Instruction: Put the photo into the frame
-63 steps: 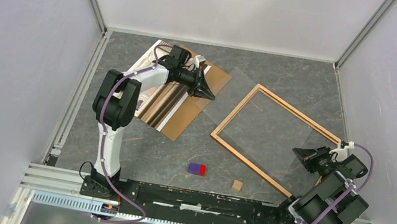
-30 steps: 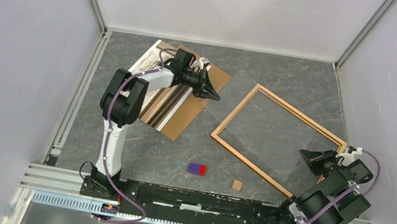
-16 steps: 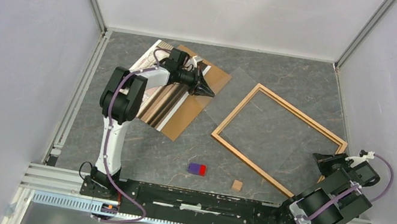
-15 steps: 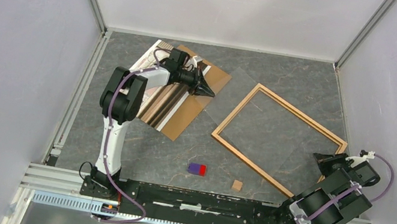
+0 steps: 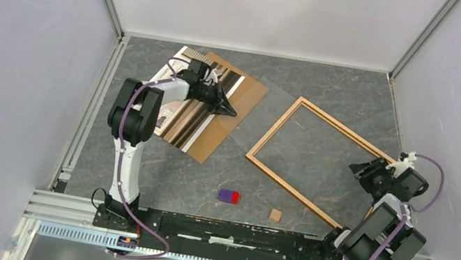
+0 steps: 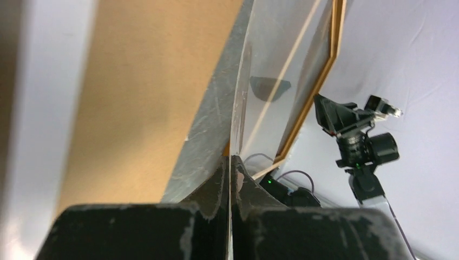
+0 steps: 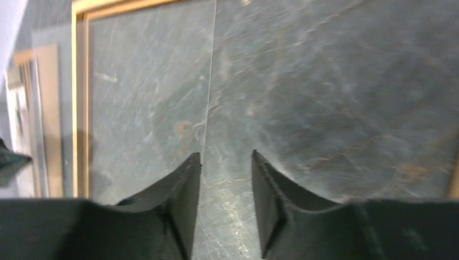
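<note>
The photo (image 5: 177, 123), a glossy print with a white edge, lies at the back left on a brown backing board (image 5: 242, 91). To the right of centre, the light wooden frame (image 5: 283, 122) lies flat. My left gripper (image 5: 226, 110) (image 6: 231, 158) hovers over the backing board, shut on the edge of a clear transparent sheet (image 6: 270, 103) that stretches away toward the frame (image 6: 319, 86). My right gripper (image 5: 355, 171) (image 7: 225, 156) is open over the frame's right part with nothing between its fingers. The sheet's edge (image 7: 210, 81) runs just ahead of its left finger.
A small purple-and-red block (image 5: 229, 195) and a small wooden cube (image 5: 276, 215) lie on the grey table near the front. Metal wall rails (image 5: 91, 107) border the table at the left and back. The right arm (image 6: 360, 143) shows in the left wrist view.
My right gripper has opened, letting go of the clear sheet, and shifted slightly back over the frame's right part. My left gripper drew back to the left with the sheet still gripped.
</note>
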Available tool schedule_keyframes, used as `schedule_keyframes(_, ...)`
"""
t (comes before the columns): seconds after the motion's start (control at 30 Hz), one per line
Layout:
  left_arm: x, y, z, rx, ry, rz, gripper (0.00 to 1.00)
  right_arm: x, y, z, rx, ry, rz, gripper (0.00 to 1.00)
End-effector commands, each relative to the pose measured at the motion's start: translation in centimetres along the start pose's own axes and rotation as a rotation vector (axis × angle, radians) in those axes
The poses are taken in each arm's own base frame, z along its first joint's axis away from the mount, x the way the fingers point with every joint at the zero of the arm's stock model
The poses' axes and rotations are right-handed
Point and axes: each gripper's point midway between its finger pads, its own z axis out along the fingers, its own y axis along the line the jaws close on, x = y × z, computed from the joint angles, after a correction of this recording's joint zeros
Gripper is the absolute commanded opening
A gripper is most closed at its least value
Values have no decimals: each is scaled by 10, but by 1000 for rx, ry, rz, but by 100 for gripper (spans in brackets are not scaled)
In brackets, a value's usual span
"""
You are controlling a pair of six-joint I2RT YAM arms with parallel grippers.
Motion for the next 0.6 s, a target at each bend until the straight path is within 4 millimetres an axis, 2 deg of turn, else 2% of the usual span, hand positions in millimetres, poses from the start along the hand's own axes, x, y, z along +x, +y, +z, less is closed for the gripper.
schedule_keyframes(0.0,-21,4,-34,-92,-116,101,2,9,31,6,-86,44,-120,52)
schedule_keyframes(0.1,-25,17,-36,-110,-131,62,2,34,38,10,-116,104,-161,69)
schedule_keyframes(0.17,-32,20,-37,-103,-135,38,2,47,41,13,-133,149,-176,75)
schedule_keyframes(0.23,-33,14,-39,-90,-130,46,2,55,43,18,-141,191,-187,76)
schedule_keyframes(0.3,-34,7,-46,-93,-127,58,2,56,55,23,-185,218,-182,77)
schedule_keyframes(0.37,-35,-2,-58,-103,-150,84,2,54,76,29,-244,212,-192,81)
schedule_keyframes(0.47,-39,-8,-77,-155,-187,136,2,56,89,40,-247,251,-217,87)
schedule_keyframes(0.53,-37,-4,-86,-202,-190,161,2,44,91,50,-224,255,-204,89)
schedule_keyframes(0.57,-37,-2,-90,-212,-190,168,2,31,91,57,-196,231,-203,89)
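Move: Pinched in the left fingers is the clear pane's left edge; the photo's middle lies about 12 cm to that hand's left and 2 cm farther out, some 6 cm below. The frame's middle is roughly 30 cm to its right and 12 cm back. From the right hand, the pane's free right edge is about 9 cm to the left, roughly level with it and 2 cm lower, and the frame's middle about 12 cm left and 2 cm ahead, 5 cm below. Drawing the pane by its left edge, the shut left hand goes about 6 cm left over the photo, away from the frame. The right hand follows some 11 cm left across the frame towards the pane's right edge, then eases about 3 cm forward; it turns 25 degrees counter-clockwise and spreads its half-open fingers nearly fully to straddle that edge. Contact there can't be seen. ##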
